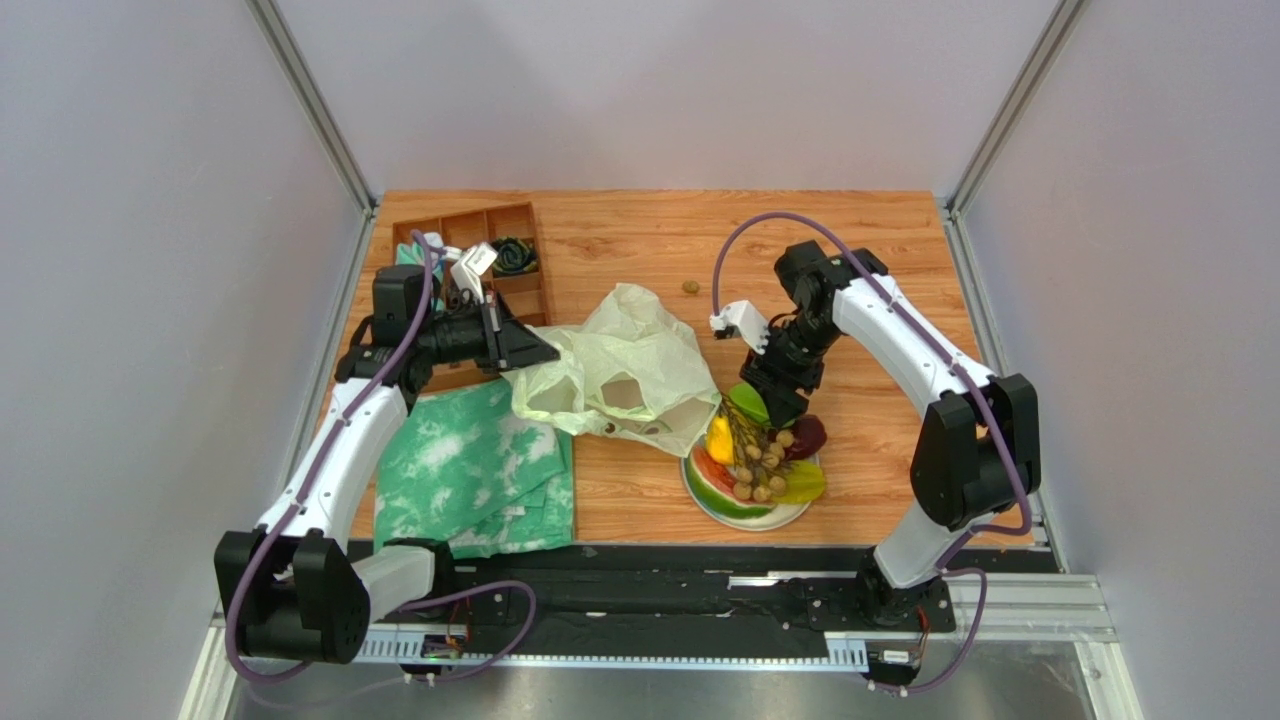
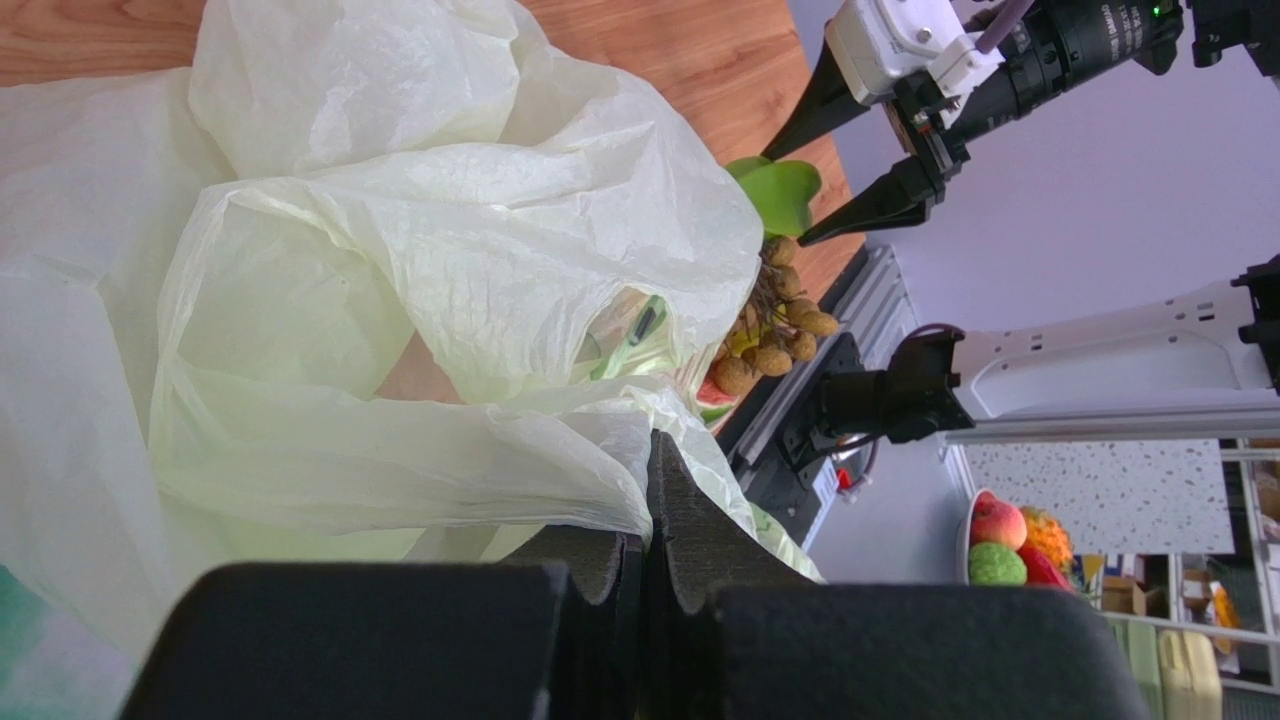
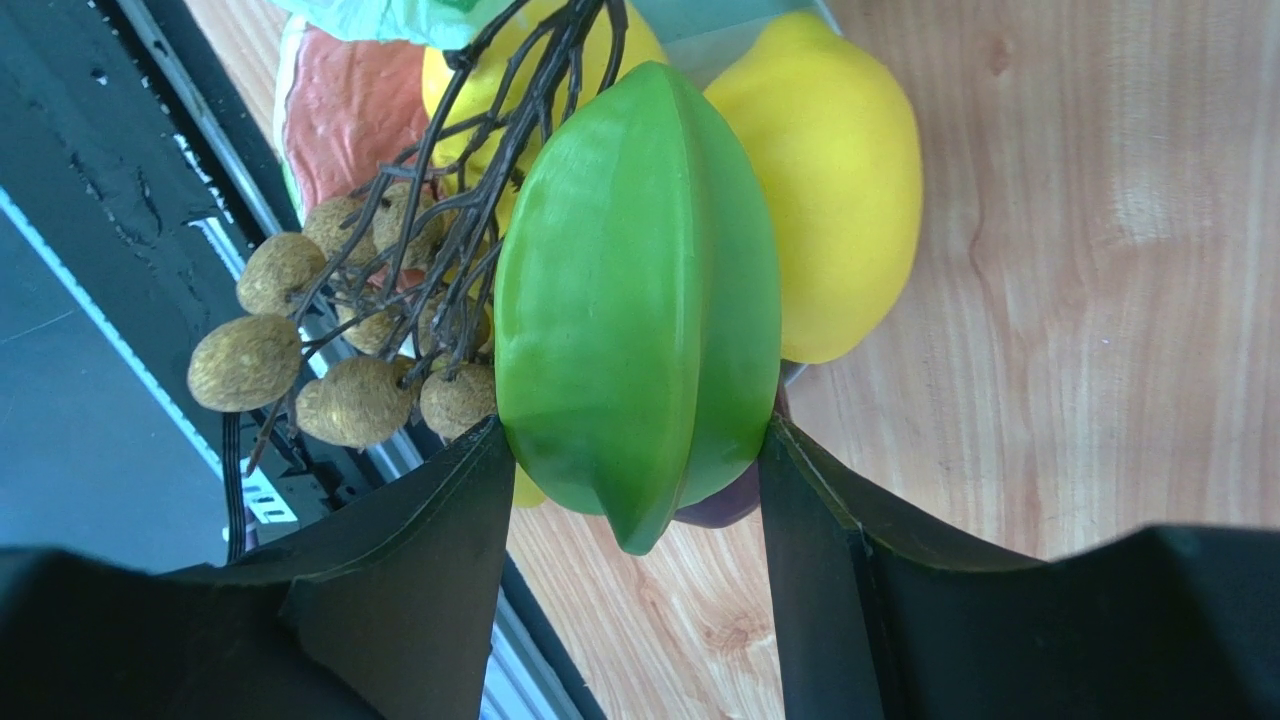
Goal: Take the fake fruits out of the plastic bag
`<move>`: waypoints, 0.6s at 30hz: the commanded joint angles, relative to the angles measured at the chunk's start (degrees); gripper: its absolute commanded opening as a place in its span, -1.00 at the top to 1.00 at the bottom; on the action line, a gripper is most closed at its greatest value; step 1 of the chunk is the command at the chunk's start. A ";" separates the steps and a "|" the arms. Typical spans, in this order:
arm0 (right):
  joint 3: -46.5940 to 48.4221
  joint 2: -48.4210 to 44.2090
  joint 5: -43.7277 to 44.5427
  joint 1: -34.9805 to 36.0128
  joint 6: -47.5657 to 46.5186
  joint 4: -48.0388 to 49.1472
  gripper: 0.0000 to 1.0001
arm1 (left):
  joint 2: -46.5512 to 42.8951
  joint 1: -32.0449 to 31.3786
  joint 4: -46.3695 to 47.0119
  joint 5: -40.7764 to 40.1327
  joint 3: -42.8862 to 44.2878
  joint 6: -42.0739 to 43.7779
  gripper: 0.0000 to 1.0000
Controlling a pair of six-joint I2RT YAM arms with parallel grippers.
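Note:
The pale yellow-green plastic bag (image 1: 624,368) lies crumpled mid-table, and my left gripper (image 1: 519,348) is shut on a fold of the bag (image 2: 376,270) at its left edge; the closed left gripper (image 2: 646,495) pinches the film. My right gripper (image 1: 751,402) hangs just above the plate (image 1: 751,519), shut on a green ridged fruit (image 3: 639,300), with the right gripper (image 3: 631,428) touching both its sides. On the plate lie a lemon (image 3: 827,180), a bunch of brown balls (image 3: 301,375), a watermelon slice (image 1: 718,488), a dark plum (image 1: 807,437) and a yellow-green fruit (image 1: 801,480).
A green-and-white mottled cloth (image 1: 481,473) lies front left beside the bag. A wooden compartment tray (image 1: 473,240) stands at the back left behind my left arm. One small brown ball (image 1: 690,285) lies loose on the table behind the bag.

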 commanded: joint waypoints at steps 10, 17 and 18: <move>-0.38 -0.45 -2.13 0.73 -0.32 -3.73 -1.00 | -1.40 0.41 2.61 0.76 -0.51 -0.32 1.00; 1.56 -0.89 -1.96 0.73 0.82 -4.25 -1.00 | -0.35 0.50 3.66 1.29 0.63 -0.68 1.00; 1.82 -0.98 -1.61 0.64 1.00 -4.25 -1.00 | -0.08 0.58 3.66 1.37 1.07 -0.41 1.00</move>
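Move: The green star fruit is already in the right fingers, its middle about 2 cm left and 1 cm ahead of that hand, low over the plate. Under it the lemon lies some 2 cm ahead, 2 cm left and 5 cm below the hand, the dark red fruit 2 cm back, 3 cm right. The brown fruit bunch sits about 6 cm back and 2 cm left. From the left hand the star fruit is roughly 25 cm right and 6 cm back, well below. The green star fruit is eased about 1 cm back over the pile, still pinched in the right fingers, and then let go as they spread from a bit over half open to fully wide, one either side of it. The right hand stays over the plate at the same height, barely tilting. ##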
